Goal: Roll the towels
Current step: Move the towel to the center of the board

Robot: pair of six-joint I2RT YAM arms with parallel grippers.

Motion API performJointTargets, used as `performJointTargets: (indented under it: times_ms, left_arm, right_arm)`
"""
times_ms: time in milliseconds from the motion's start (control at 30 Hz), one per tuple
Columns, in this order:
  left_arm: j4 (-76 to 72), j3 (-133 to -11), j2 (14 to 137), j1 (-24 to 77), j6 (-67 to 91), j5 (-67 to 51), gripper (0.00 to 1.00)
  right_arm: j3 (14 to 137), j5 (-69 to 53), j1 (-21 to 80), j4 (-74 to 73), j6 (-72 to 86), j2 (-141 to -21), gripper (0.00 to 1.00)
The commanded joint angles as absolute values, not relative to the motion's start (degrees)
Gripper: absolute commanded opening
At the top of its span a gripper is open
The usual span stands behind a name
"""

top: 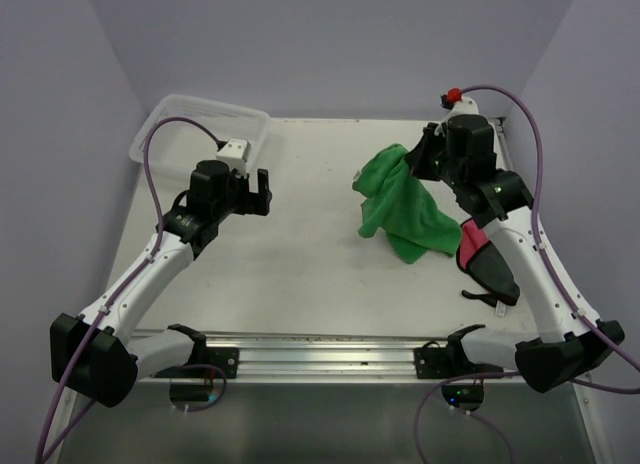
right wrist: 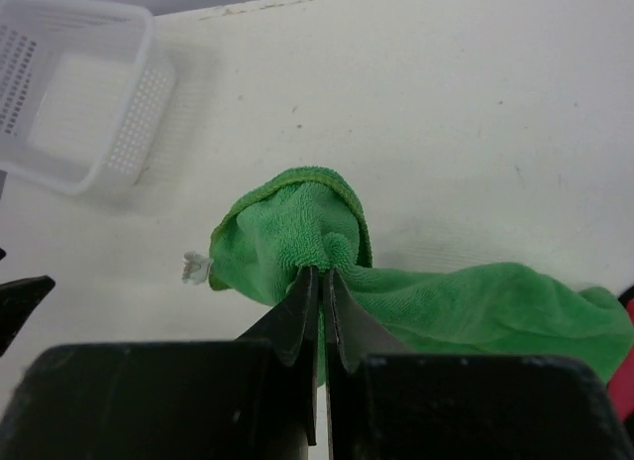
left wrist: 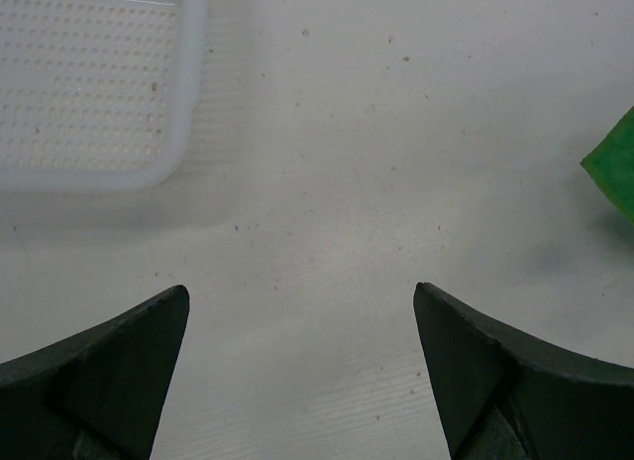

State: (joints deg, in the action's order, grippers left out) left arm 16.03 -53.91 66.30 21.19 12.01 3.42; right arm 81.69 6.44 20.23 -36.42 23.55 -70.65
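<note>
The bright green towel [top: 400,204] hangs bunched at the right of the table, one end lifted off the surface. My right gripper [right wrist: 321,272] is shut on a pinched fold of the green towel [right wrist: 297,232], the rest trailing right. The red towel [top: 472,246] with its dark grey underside lies mostly in view beside my right arm. My left gripper [top: 255,187] hovers over the table's left half, open and holding nothing. In the left wrist view its fingers [left wrist: 119,361] stand wide apart over bare table, and a corner of the green towel [left wrist: 614,168] shows at the right edge.
A white mesh basket [top: 200,124] sits at the table's far left corner and shows in both wrist views: basket [left wrist: 89,83], basket [right wrist: 79,93]. Purple walls close in the back and sides. A metal rail [top: 320,349] runs along the near edge.
</note>
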Motion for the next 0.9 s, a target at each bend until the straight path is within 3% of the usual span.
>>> performJointTargets:
  times_ms: [0, 233, 533, 567, 667, 867]
  left_arm:
    - [15.6, -55.9, 65.0, 21.4, 12.7, 3.4, 1.00]
    - [15.6, -55.9, 65.0, 21.4, 12.7, 3.4, 1.00]
    - [15.5, -55.9, 65.1, 21.4, 12.8, 2.3, 1.00]
    - [15.5, -55.9, 65.0, 21.4, 12.8, 2.3, 1.00]
    - [15.5, -55.8, 65.0, 21.4, 12.8, 2.5, 1.00]
    - [15.5, -55.8, 65.2, 21.4, 12.8, 2.5, 1.00]
  right_arm:
    - [85.8, 3.0, 22.1, -32.6, 24.3, -71.6, 0.00]
    - [80.4, -1.5, 26.2, -25.8, 25.1, -77.9, 0.00]
    - [83.5, -6.5, 35.9, -21.9, 20.0, -92.0, 0.00]
    - [84.0, -8.3, 36.8, -21.3, 19.5, -94.5, 0.03]
    - [86.4, -11.3, 39.5, -21.0, 16.1, -96.9, 0.43]
    - [82.2, 0.0, 38.0, -22.8, 17.5, -91.9, 0.50]
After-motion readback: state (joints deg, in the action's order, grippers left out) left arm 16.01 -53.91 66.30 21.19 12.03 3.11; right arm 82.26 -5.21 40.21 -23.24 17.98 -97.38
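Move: The green towel is still pinched in my right hand and hangs down to the right. The board's centre, where it is going, lies about 18 cm to my right hand's left, level with it fore and aft, and some 27 cm below. The red-and-black cloth is about 20 cm right and 10 cm back; the white basket is roughly 52 cm left and 22 cm ahead. From my idle left hand, the board's centre is some 16 cm right and 15 cm below. I sweep my right hand about 20 cm left over the board with the towel, staying high at first, then swooping down some 15 cm towards the centre. The wrist swings roughly 30 degrees counter-clockwise and tips a little further down. Near the bottom of the swoop I open the fingers about halfway and let the towel go while still well above the board. ##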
